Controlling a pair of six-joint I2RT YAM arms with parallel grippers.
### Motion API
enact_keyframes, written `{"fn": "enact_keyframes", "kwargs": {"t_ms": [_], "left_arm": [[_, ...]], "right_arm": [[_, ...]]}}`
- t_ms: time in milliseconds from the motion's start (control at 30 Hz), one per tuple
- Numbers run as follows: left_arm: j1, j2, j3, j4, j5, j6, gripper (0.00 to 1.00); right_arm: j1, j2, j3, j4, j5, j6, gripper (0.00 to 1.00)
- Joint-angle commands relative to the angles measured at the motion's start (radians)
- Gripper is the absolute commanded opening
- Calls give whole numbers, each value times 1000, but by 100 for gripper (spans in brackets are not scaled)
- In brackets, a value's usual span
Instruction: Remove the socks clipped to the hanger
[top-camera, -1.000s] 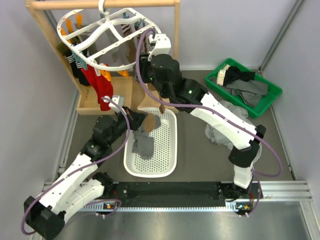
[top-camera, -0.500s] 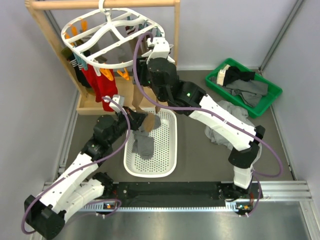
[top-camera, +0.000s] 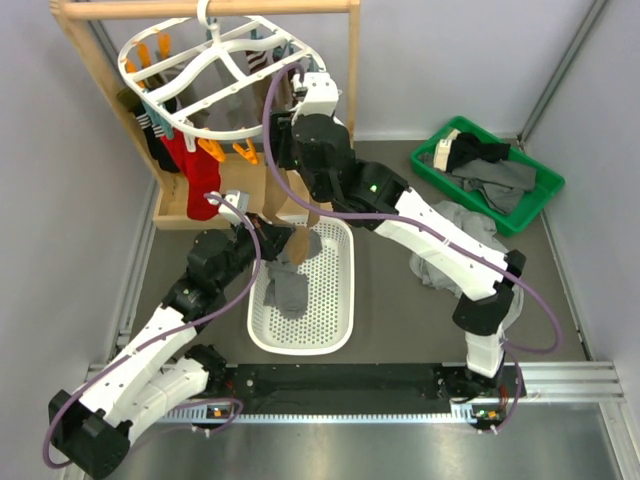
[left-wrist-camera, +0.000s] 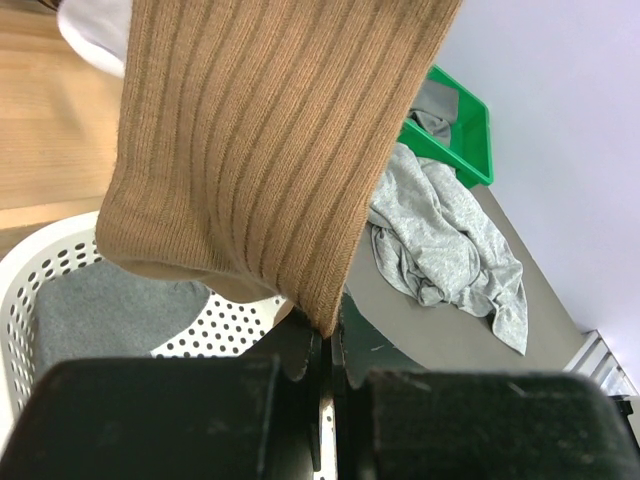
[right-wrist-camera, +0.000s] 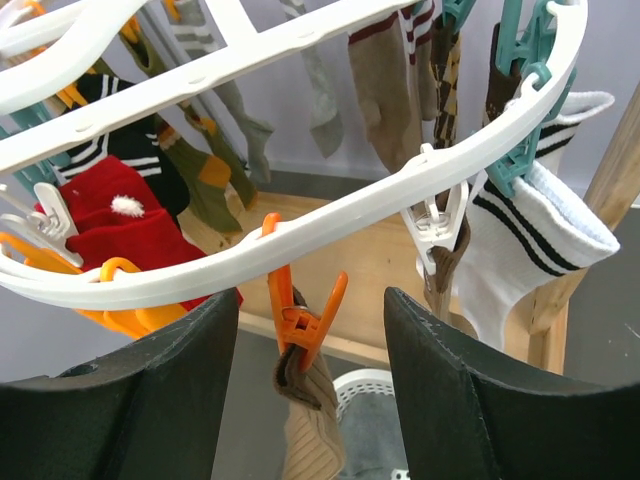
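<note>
The white hanger (top-camera: 210, 75) hangs from the wooden rail with several socks (top-camera: 185, 160) clipped under it. In the right wrist view an orange clip (right-wrist-camera: 305, 315) on the hanger rim (right-wrist-camera: 330, 215) pinches the top of a tan ribbed sock (right-wrist-camera: 315, 430). My right gripper (right-wrist-camera: 312, 370) is open, one finger on each side of that clip and not touching it. The sock's lower end (left-wrist-camera: 260, 150) is pinched in my left gripper (left-wrist-camera: 330, 340), which is shut on it over the white basket (left-wrist-camera: 60, 260).
Grey socks (top-camera: 285, 285) lie in the white basket (top-camera: 335, 320). A white clip (right-wrist-camera: 435, 225) holds a brown sock beside a white striped sock (right-wrist-camera: 530, 240). Right of the basket are a grey garment heap (top-camera: 455, 240) and a green bin (top-camera: 535, 200). The wooden stand's post (top-camera: 352, 90) is close to my right arm.
The hanger has swung right and then back left. My right gripper has stayed in place. The left gripper keeps its hold on the tan sock in the same place.
</note>
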Motion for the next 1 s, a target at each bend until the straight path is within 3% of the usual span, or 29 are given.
{"fn": "enact_keyframes", "kwargs": {"t_ms": [0, 433, 567, 600, 733, 967], "left_arm": [[1, -16, 18, 15, 0, 15, 0], [1, -21, 24, 11, 5, 12, 0], [3, -27, 21, 12, 3, 8, 0], [1, -27, 21, 12, 3, 5, 0], [3, -30, 18, 0, -2, 2, 0], [3, -45, -25, -40, 0, -17, 0]], "right_arm": [[15, 11, 41, 35, 15, -9, 60], [13, 28, 43, 71, 58, -40, 54], [13, 31, 40, 102, 61, -65, 37], [15, 33, 40, 107, 63, -65, 26], [13, 22, 30, 122, 64, -68, 1], [13, -5, -5, 133, 25, -40, 0]]}}
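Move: The orange clip holding the brown ribbed sock stands between the right hand's open fingers, about 1 cm ahead of the hand point and 1 cm to its left, level with it. The next orange clip on the ring is some 6 cm to the left of the hand and 1 cm back; a white clip with another brown sock is roughly 5 cm to the right and 4 cm farther out. From the left hand the sock's clip lies about 18 cm up and 8 cm ahead, neither left nor right. The orange clip's handles get squeezed between the right fingers, which go from over half open to nearly shut on them, while the right hand eases forward about 1 cm, dipping slightly and then rising by some 1 cm. The left hand stays in place and keeps the sock's lower end pinched. ##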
